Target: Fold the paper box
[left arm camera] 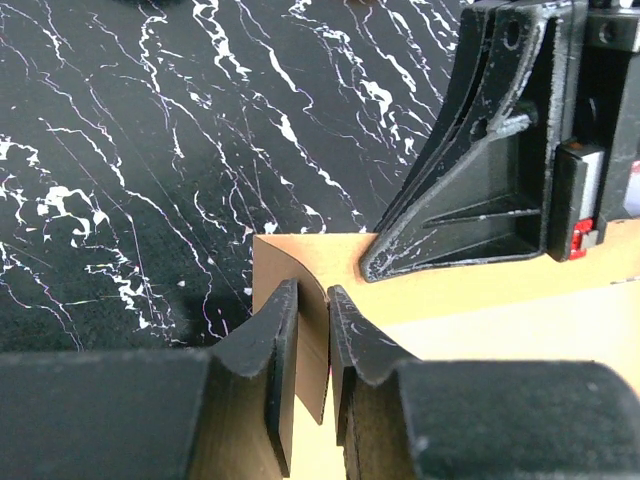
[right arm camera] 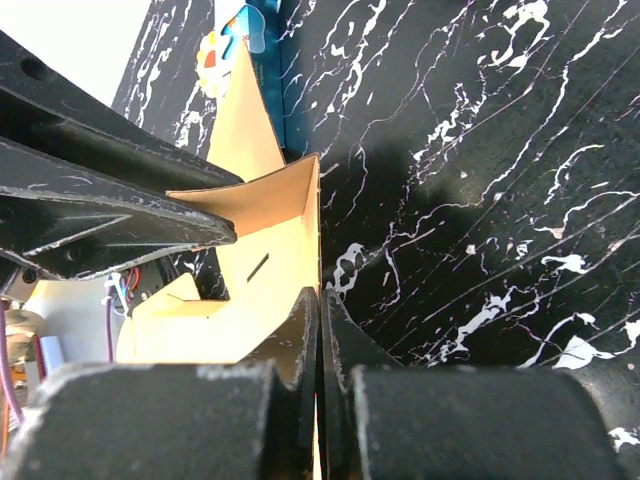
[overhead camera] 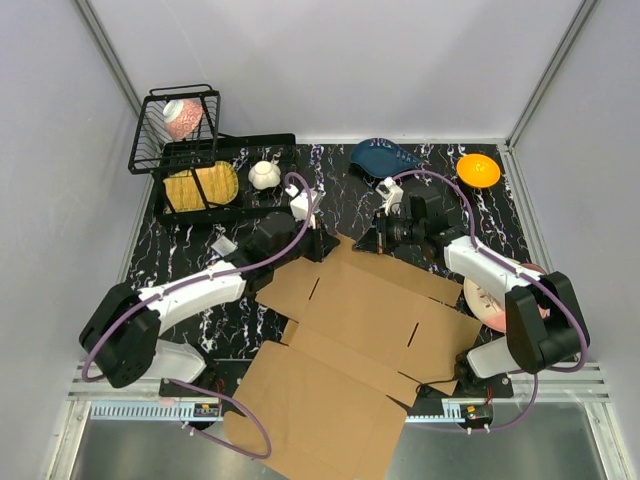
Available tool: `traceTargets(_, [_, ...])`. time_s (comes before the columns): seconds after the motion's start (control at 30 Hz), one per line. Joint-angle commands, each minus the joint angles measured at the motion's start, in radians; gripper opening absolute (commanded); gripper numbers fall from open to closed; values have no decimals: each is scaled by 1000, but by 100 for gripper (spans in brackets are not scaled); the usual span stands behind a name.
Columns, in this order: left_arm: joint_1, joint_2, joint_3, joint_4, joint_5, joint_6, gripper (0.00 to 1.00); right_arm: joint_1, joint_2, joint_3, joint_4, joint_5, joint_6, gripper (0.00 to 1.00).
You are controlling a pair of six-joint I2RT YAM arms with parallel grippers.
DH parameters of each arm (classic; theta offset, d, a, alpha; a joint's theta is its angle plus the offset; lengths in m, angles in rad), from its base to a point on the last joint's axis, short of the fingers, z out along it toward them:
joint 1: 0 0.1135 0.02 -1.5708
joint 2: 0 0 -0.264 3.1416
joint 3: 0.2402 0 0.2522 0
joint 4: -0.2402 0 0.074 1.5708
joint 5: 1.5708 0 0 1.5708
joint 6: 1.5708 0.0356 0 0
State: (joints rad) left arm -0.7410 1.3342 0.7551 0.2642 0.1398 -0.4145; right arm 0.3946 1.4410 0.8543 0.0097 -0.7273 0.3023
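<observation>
The paper box (overhead camera: pixel 350 330) lies as a flat brown cardboard sheet across the middle of the dark marbled table, reaching past the near edge. Its far flap is pinched near its left corner. My left gripper (overhead camera: pixel 322 245) holds the left corner; in the left wrist view the left gripper (left arm camera: pixel 313 310) is shut on a curled bit of cardboard (left arm camera: pixel 430 290). My right gripper (overhead camera: pixel 372 240) holds the flap's far edge near its left end. In the right wrist view the right gripper (right arm camera: pixel 320 305) is shut on the raised flap's (right arm camera: pixel 270 250) thin edge. The two grippers stand close together.
At the back left are a black wire basket (overhead camera: pixel 178 125) and a black tray (overhead camera: pixel 250 145) with a yellow item. A white cup (overhead camera: pixel 265 175), a blue plate (overhead camera: pixel 385 157) and an orange bowl (overhead camera: pixel 478 170) line the back. A pink-white plate (overhead camera: pixel 490 300) sits under the right arm.
</observation>
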Motion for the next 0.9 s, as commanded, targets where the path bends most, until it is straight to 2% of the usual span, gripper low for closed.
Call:
traceTargets(0.0, [-69,56,40,27,5,-30,18,9,-34,52,23,-3,-8,0])
traceTargets(0.17, [-90,106,50,52,-17,-53,18,12,-37,60,-2,5,-17,0])
traceTargets(0.27, [-90,74,64,6,-63,-61,25,18,-54,78,-71,41,-57,0])
traceTargets(0.3, [-87,56,69,-11,-90,-46,39,20,-66,84,-86,55,-68,0])
traceTargets(0.4, [-67,-53,81,-92,-137,-27,71,47,-88,114,-152,136,-130,0])
traceTargets(0.47, [-44,-155,84,-147,-184,-20,78,62,-97,133,-187,192,-173,0])
traceTargets(0.5, [-25,-190,87,-169,-213,-17,87,76,-105,137,-195,207,-186,0])
traceTargets(0.57, [-3,-277,95,-242,-256,-7,95,87,-120,138,-208,239,-219,0])
traceTargets(0.63, [31,-325,102,-337,-267,8,99,93,-146,132,-208,235,-229,0])
traceTargets(0.73, [75,-358,81,-422,-278,31,99,95,-180,111,-189,220,-230,0])
traceTargets(0.87, [159,-441,-84,-366,-197,-32,99,95,-198,86,-185,201,-220,0])
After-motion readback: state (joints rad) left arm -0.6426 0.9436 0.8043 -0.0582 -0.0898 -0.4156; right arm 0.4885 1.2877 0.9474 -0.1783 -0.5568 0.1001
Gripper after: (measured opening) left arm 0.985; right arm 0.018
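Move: The left fingers already grip the end tab of the far flap, bent round by its crease, which is about 3 cm to their right and 2 cm ahead, at their height. The right fingers' pinch on that flap's edge is roughly 9 cm right of the left hand, level with it fore and aft and in height; the left side panel's middle is some 9 cm left, 9 cm back and 10 cm below. From the right hand the crease lies about 6 cm left and 2 cm ahead, level in height. With the tab still in its fingers, the left hand eases about 1.5 cm right and a little down and forward to work the crease, then opens wide, lets go of the tab and swings about 11 cm left and some 10 cm up, clear of the flap. The right hand keeps its shut pinch on the far flap's edge throughout, dipping about a centimetre before lifting the flap some 5 cm as its wrist rolls about 15 degrees. ##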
